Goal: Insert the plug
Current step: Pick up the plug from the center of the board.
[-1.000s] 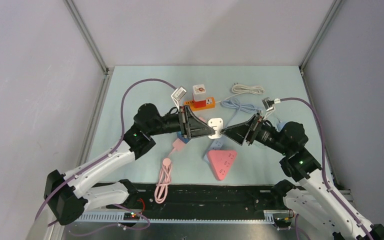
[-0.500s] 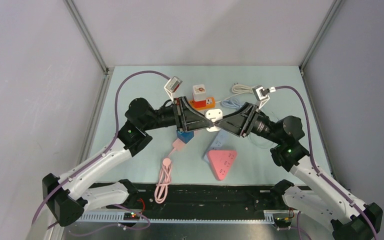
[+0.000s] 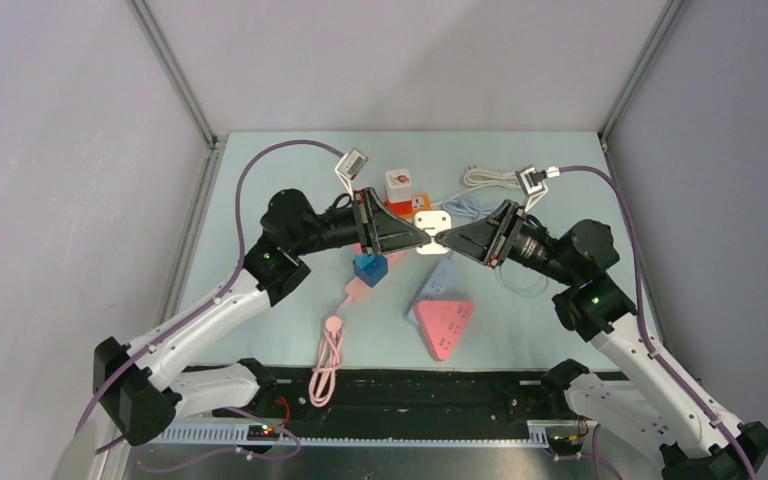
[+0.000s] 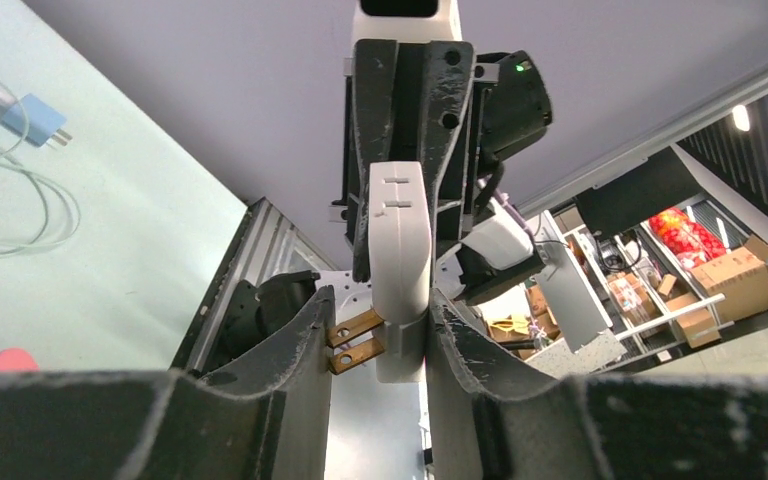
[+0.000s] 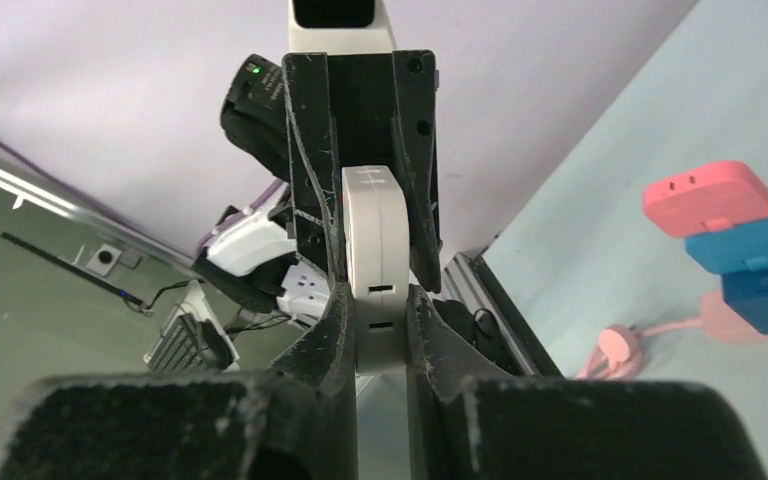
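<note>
A white plug (image 3: 432,219) with two brass prongs (image 4: 355,340) hangs in the air above the mat's middle, held from both sides. My left gripper (image 3: 423,238) comes in from the left and is shut on it (image 4: 375,335); the prongs rest against its left finger. My right gripper (image 3: 441,238) comes in from the right and is shut on the plug's other end (image 5: 377,330), where two slots (image 5: 380,305) face the camera. In both wrist views the white plug (image 5: 375,240) stands upright between the pads, with the opposite gripper's black fingers (image 4: 400,100) clamped on its far end.
On the mat below lie a pink triangular power strip (image 3: 444,322), a blue adapter (image 3: 369,268), a pink coiled cable (image 3: 330,350) and a light blue strip (image 3: 438,280). An orange-and-red block (image 3: 400,195) and a white cable bundle (image 3: 495,178) sit at the back.
My right gripper went from wide open to shut on the white plug. My left arm raised the plug a little.
</note>
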`<state>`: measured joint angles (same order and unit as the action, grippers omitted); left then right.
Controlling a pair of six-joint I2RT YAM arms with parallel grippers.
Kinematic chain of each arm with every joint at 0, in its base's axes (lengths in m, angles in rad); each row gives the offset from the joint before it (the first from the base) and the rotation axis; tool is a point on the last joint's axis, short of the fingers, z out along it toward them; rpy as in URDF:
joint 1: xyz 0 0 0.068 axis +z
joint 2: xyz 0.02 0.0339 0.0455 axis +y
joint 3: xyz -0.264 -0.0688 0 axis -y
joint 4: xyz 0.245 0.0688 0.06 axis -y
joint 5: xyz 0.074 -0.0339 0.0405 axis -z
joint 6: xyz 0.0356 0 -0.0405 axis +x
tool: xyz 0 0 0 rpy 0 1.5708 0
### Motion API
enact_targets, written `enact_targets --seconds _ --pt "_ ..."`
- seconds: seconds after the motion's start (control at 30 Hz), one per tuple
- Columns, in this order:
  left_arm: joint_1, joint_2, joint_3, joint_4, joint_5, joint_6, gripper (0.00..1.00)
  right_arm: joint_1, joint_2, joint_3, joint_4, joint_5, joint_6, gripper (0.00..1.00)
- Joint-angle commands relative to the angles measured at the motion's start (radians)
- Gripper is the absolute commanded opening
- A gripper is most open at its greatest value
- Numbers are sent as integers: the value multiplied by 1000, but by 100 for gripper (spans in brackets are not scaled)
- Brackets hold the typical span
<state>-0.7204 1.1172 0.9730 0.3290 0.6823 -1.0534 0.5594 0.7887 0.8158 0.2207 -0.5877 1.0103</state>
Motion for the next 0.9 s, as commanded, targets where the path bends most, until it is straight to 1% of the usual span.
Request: enact_targets --seconds 0.0,0.03,0.1,0.17,0.33,0.5,0.53,0.57,0.6,0.63,0.67,0.7,0.73,0.8,0.87 --pt "16 9 6 -22 -31 69 19 -9 -7 65 -146 33 -56 0" --pt "19 4 0 -28 -38 74 24 -13 -10 66 -172 40 -65 0" --pt "30 -5 -11 -57 -50 101 30 -22 -14 68 -200 56 -72 0" --pt "39 -15 -20 -73 -59 115 33 -34 -15 68 -214 65 -75 0" --pt "57 -42 -42 -88 -70 130 35 -52 -11 69 -263 79 -81 0" --pt "66 -40 -45 -95 -74 144 36 -55 -2 69 -231 46 -72 0" --pt "68 -36 -47 -96 -75 145 38 -55 -2 69 -231 45 -70 0" --pt "70 -35 -49 -98 -77 147 41 -58 -3 69 -230 43 -69 0" --pt "72 -36 -54 -101 -81 152 48 -58 -3 69 -231 39 -65 0" --pt "74 -38 -56 -102 -87 155 52 -59 -3 69 -215 32 -63 0" --pt "75 -40 -62 -105 -90 159 62 -59 -2 69 -204 27 -58 0" --pt "76 -41 -66 -105 -96 161 67 -61 0 69 -190 14 -54 0" --pt "76 -41 -67 -105 -94 165 75 -61 4 69 -186 7 -46 0" --pt "76 -32 -62 -106 -85 171 80 -62 14 69 -174 -10 -31 0" --pt "76 -19 -49 -104 -63 169 81 -62 29 69 -164 -34 -18 0"
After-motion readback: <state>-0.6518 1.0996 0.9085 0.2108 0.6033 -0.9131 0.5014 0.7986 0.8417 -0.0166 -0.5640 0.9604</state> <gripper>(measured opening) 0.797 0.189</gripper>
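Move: The white plug is between the two grippers, held by both: its middle is about 1 cm ahead and 2 cm to the right of the left hand, and 1 cm ahead and 1 cm to the left of the right hand. Some 29 cm below the right hand, the blue cube is about 7 cm ahead and 12 cm left, the light-blue strip 4 cm ahead and 1 cm right, and the pink triangle 5 cm back and 3 cm right. Keep the right fingers pinching the white plug and carry it with both grippers down about 4 cm and forward some 2 cm, tilting the right wrist roughly 10 degrees. Once the right hand settles, open the left fingers wide to let go of the plug, keeping the left gripper close while it eases slightly lower, forward and to its left. ##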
